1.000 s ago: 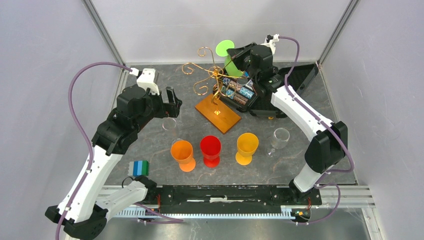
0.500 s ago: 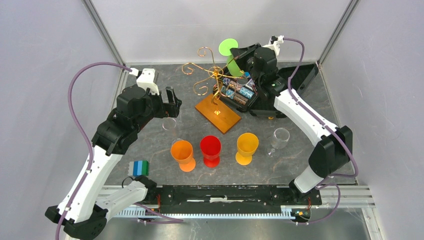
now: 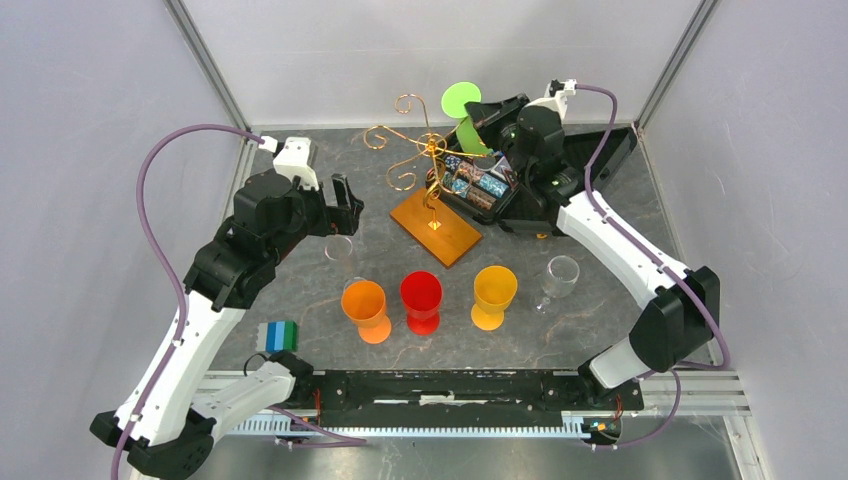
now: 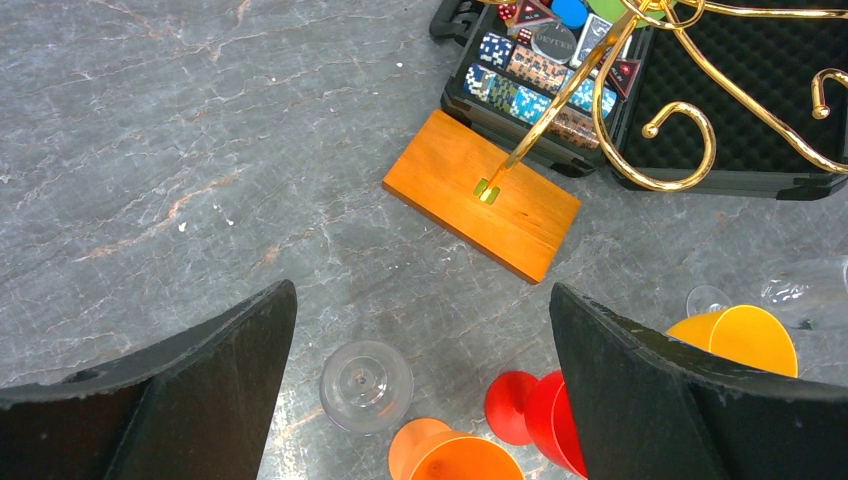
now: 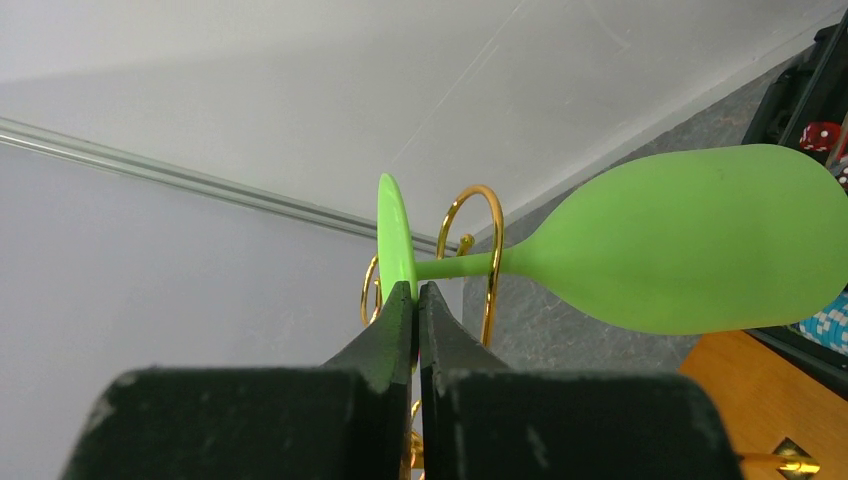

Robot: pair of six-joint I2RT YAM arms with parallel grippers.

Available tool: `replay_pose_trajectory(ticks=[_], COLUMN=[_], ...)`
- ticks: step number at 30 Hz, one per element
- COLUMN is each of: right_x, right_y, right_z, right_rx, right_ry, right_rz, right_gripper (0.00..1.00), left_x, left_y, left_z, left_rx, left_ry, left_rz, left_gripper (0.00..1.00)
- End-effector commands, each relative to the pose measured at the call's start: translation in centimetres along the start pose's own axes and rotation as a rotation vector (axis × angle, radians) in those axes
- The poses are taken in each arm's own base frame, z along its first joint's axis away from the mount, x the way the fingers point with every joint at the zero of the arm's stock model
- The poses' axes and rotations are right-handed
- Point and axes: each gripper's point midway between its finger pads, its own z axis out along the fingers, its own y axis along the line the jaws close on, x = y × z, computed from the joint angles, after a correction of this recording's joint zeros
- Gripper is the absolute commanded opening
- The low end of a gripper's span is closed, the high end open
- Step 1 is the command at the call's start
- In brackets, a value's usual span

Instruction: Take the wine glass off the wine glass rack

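The green wine glass (image 5: 700, 240) hangs upside down in the air, and my right gripper (image 5: 416, 290) is shut on the edge of its flat foot (image 5: 395, 235). In the top view the wine glass (image 3: 461, 100) hangs just right of the wine glass rack (image 3: 430, 150), a gold wire stand on an orange wooden base (image 3: 436, 227). In the right wrist view the stem crosses a gold curl (image 5: 490, 250); I cannot tell if they touch. My left gripper (image 4: 420, 290) stands open above the table, left of the rack (image 4: 480, 185), holding nothing.
A clear glass (image 3: 340, 247) stands under the left gripper. Orange (image 3: 365, 305), red (image 3: 421, 297) and yellow (image 3: 494, 290) goblets line the front, with another clear glass (image 3: 560, 275) at the right. An open black case (image 3: 480, 185) sits behind the rack. A blue-green block (image 3: 279, 336) lies front left.
My right gripper has carried the green glass to the right and slightly toward the front, away from the rack's centre post. The left arm has not moved.
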Motion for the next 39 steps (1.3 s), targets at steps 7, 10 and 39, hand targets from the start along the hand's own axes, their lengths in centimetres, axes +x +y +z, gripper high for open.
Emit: replay_pose_trajectory(ticks=[7, 10, 39], right_x=[1.8, 2.2, -3.2], right_y=[5.1, 5.7, 16.4], right_z=[-1.3, -0.5, -5.2], right_rx=[-0.168, -0.183, -0.794], right_ry=[0.061, 0.068, -0.216], right_rz=[0.037, 0.035, -0.092], right_gripper=[0.0, 0.0, 0.0], left_x=[-1.5, -1.6, -3.1], left_y=[-0.2, -0.2, -1.4], left_z=[-0.2, -0.3, -1.6], left_rx=[0.011, 0.01, 0.073], left_ry=[-0.063, -0.068, -0.13], left_rz=[0.016, 0.016, -0.06], left_gripper=[1.0, 1.0, 1.0])
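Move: Pinched by its foot in the right fingers, the upside-down green wine glass hangs almost straight beneath that hand, its middle some 8 cm lower and 2 cm ahead, with a rack hook still at its stem. The rack's hub is about 6 cm to the hand's left and 7 cm back, nearly level in height. The open poker case lies on the table 8 cm ahead, 10 cm right and roughly 36 cm down. From the left hand, the green glass is around 18 cm ahead, 21 cm right and 4 cm lower. Leftward first, about 5 cm with a small dip back and then forward again, the right hand carries the green glass by its foot past the rack hook; then it climbs some 10 cm, easing back a little at the end. As it rises the fingers tip up by about 30 degrees, swinging the bowl outward, while they keep their shut pinch on the foot. ##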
